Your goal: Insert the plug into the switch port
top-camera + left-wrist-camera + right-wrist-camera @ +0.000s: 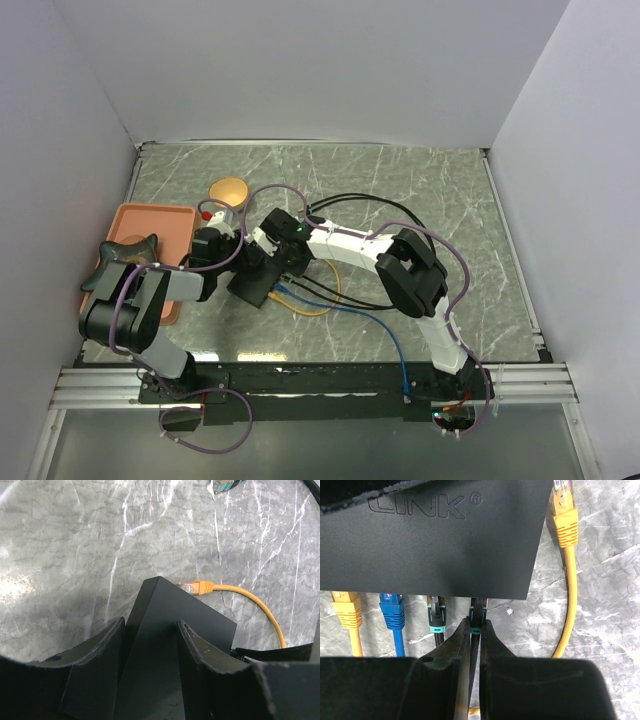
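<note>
The switch (pixel 435 545) is a flat matte-black box marked "LINK"; in the top view it (pixel 250 282) lies between both arms. My left gripper (pixel 150 622) is shut on the switch (pixel 165 610), one finger on each side. My right gripper (pixel 476 623) is shut on a black plug with a teal collar (pixel 476 611), whose tip meets the switch's socket edge. To its left, a second black-teal plug (pixel 436 614), a blue plug (pixel 392 609) and a yellow plug (pixel 346 609) sit in that edge. The sockets themselves are hidden.
A loose yellow plug (pixel 563 515) on a yellow cable lies by the switch's corner, also in the left wrist view (pixel 197 586). An orange tray (pixel 150 225) and a small yellow cup (pixel 228 190) stand at the left. Blue (pixel 370 315), yellow and black cables trail across the marble table.
</note>
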You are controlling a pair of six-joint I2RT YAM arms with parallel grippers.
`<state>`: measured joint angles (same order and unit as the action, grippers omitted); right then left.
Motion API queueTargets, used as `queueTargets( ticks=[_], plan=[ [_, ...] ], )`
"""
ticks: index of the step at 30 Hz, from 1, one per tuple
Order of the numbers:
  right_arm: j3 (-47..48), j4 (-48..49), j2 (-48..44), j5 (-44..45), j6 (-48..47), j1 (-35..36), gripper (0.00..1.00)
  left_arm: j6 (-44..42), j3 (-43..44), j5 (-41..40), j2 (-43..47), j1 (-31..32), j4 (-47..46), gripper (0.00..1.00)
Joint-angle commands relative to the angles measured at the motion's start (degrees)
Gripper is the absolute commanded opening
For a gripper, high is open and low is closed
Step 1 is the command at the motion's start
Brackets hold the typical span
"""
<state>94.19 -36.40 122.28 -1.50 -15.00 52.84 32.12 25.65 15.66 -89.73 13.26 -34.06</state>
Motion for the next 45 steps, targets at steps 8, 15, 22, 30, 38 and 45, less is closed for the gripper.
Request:
queueTargets(
  ticks=[8, 15, 22, 30, 38, 45],
  plan=[
    [2.0, 28.0, -3.4, -1.6, 2.2, 2.4, 0.03, 4.4, -1.1, 9.8, 3.9, 6.6, 6.3, 0.64],
    [-0.8, 25.5, -5.2, 5.3, 3.6, 2.2, 0.22, 10.1, -0.5, -11.2, 14.9, 6.6, 19.7, 0.89],
    [-1.0, 21.6, -4.8, 6.8, 4.3, 2.1, 0.47, 13.5, -2.7, -20.4, 23.8, 6.5, 24.4, 0.96],
    [-6.7, 22.4, -11.6, 9.8, 6.9, 1.9, 0.81, 14.3, -4.9, -23.1, 37.0, 6.5, 26.6, 0.96],
    [-12.8, 21.8, -24.4, 13.2, 9.3, 1.9, 0.99, 13.3, -6.4, -22.7, 57.0, 6.5, 31.2, 0.96],
    [-21.4, 21.1, -36.7, 17.6, 14.6, 1.9, 0.99, 13.9, -1.3, -23.6, 63.4, 6.5, 39.1, 0.96]
  ],
)
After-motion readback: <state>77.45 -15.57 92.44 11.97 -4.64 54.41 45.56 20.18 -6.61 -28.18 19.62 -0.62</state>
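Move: The left fingers still hold the switch, whose middle is about 3 cm back, 2 cm right and 1 cm below them; the black plug lies some 8 cm right and 1 cm back. The right fingers still pinch that black plug, about 1 cm left and 1 cm below. From the right hand, the switch's middle is 6 cm left and 2 back, the second black plug 2 back and 1 left, the loose yellow plug 4 ahead and 3 left. Opening wide, the right hand lets go of the plug, the left of the switch; both rise some 17 cm. ##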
